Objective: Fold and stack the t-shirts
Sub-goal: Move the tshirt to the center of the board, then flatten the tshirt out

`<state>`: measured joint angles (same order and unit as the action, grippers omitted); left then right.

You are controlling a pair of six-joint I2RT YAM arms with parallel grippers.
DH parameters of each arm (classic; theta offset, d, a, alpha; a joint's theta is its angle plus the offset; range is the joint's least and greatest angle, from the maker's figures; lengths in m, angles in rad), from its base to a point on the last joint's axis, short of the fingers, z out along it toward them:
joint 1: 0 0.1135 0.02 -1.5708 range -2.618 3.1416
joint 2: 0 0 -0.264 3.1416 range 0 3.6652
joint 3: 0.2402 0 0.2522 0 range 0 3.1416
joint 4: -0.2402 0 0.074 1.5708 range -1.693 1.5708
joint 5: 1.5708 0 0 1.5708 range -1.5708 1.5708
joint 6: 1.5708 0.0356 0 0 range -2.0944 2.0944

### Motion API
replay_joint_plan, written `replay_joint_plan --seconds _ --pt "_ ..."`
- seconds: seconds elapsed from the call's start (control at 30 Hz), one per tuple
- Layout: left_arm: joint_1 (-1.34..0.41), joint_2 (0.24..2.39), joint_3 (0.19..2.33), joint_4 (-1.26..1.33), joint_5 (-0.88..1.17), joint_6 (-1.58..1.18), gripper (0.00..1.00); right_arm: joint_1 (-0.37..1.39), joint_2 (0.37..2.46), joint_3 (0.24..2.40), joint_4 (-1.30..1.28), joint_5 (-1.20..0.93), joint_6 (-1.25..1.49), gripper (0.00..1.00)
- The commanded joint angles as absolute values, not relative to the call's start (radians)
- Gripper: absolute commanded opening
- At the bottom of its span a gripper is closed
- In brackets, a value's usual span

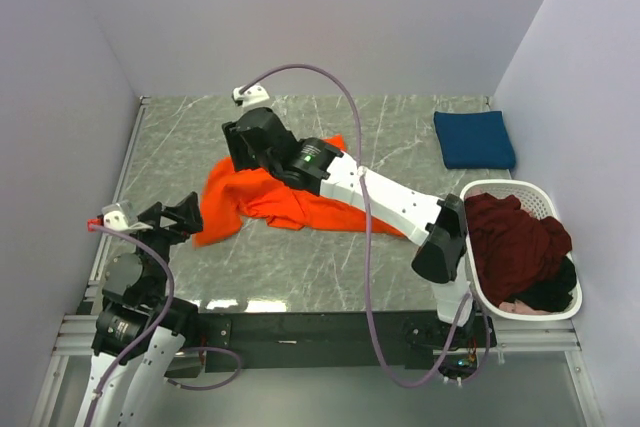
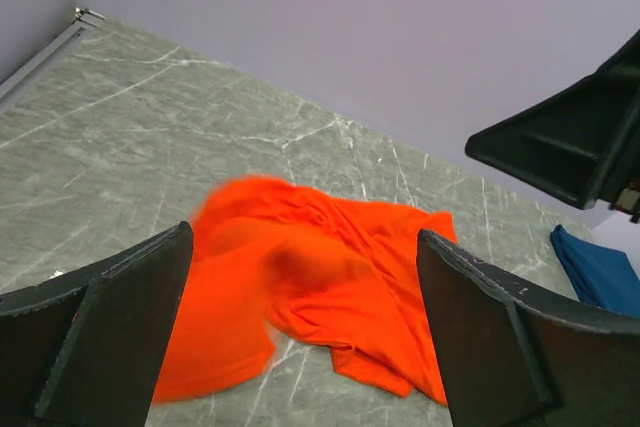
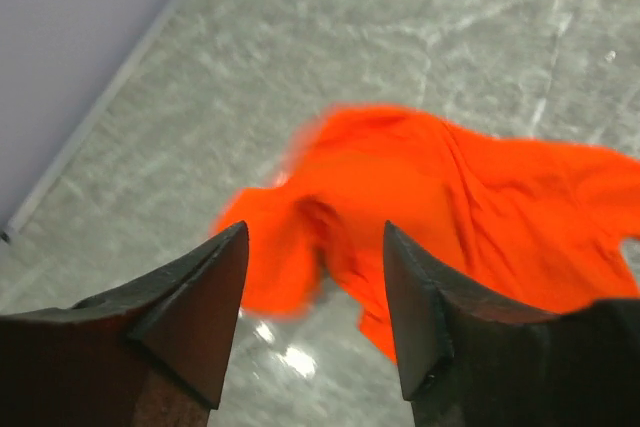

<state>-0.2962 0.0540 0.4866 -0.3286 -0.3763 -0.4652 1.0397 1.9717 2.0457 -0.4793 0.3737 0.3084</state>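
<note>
A bright orange t-shirt (image 1: 268, 202) lies crumpled on the marble table, blurred at its left side in both wrist views. My right gripper (image 1: 236, 150) hangs above the shirt's far left part. In the right wrist view the right gripper (image 3: 315, 229) is open, with nothing between its fingers and the orange t-shirt (image 3: 430, 197) below it. My left gripper (image 1: 178, 215) stands open just left of the shirt. In the left wrist view the left gripper (image 2: 305, 237) faces the orange t-shirt (image 2: 330, 277). A folded navy t-shirt (image 1: 474, 139) rests at the far right.
A white oval basket (image 1: 498, 187) at the right edge holds a dark maroon t-shirt (image 1: 512, 239) and a black one (image 1: 555, 292). The right arm (image 1: 390, 202) stretches diagonally across the table. Walls close in the left, back and right sides.
</note>
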Motion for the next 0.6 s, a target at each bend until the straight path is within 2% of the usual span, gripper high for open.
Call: replay_joint_plan --seconds 0.0,0.1,0.2,0.4,0.57 --pt "-0.299 0.084 0.520 -0.319 -0.348 -0.462 1.00 1.012 1.858 2.048 -0.474 0.408 0.279 0.64" --pt "-0.298 0.107 0.522 -0.308 -0.328 -0.463 0.99 0.956 1.738 1.828 -0.434 0.370 0.311 0.64" --pt "-0.298 0.153 0.528 -0.304 -0.305 -0.462 0.99 0.872 1.614 1.509 -0.378 0.273 0.363 0.64" --pt "-0.298 0.248 0.537 -0.295 -0.262 -0.472 1.00 0.715 1.422 1.157 -0.334 0.193 0.414 0.61" --pt "-0.298 0.431 0.567 -0.264 -0.203 -0.521 0.99 0.555 1.286 0.907 -0.290 0.112 0.439 0.56"
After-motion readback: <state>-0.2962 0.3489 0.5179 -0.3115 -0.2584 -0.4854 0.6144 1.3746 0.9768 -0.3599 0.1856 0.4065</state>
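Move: The orange t-shirt's right end lies about 33 cm to the right of the right hand, level with it in reach and some 29 cm below. From that end, the folded blue shirt lies 28 cm farther right and 23 cm farther out, the laundry basket 32 cm right and 7 cm nearer, the t-shirt's far sleeve 12 cm left and 20 cm out. From the left hand, the t-shirt's left end is about 14 cm ahead, 3 cm right and 25 cm below. Heading for the t-shirt's right end, the already released right hand sweeps quickly about 26 cm right over the cloth and sinks some 17 cm, tipping down and turning clockwise, fingers staying part open. The left hand starts down, forward and right towards the left end, some 4 cm each way, tipping down about 15 degrees, wide open; neither is seen touching the cloth. ##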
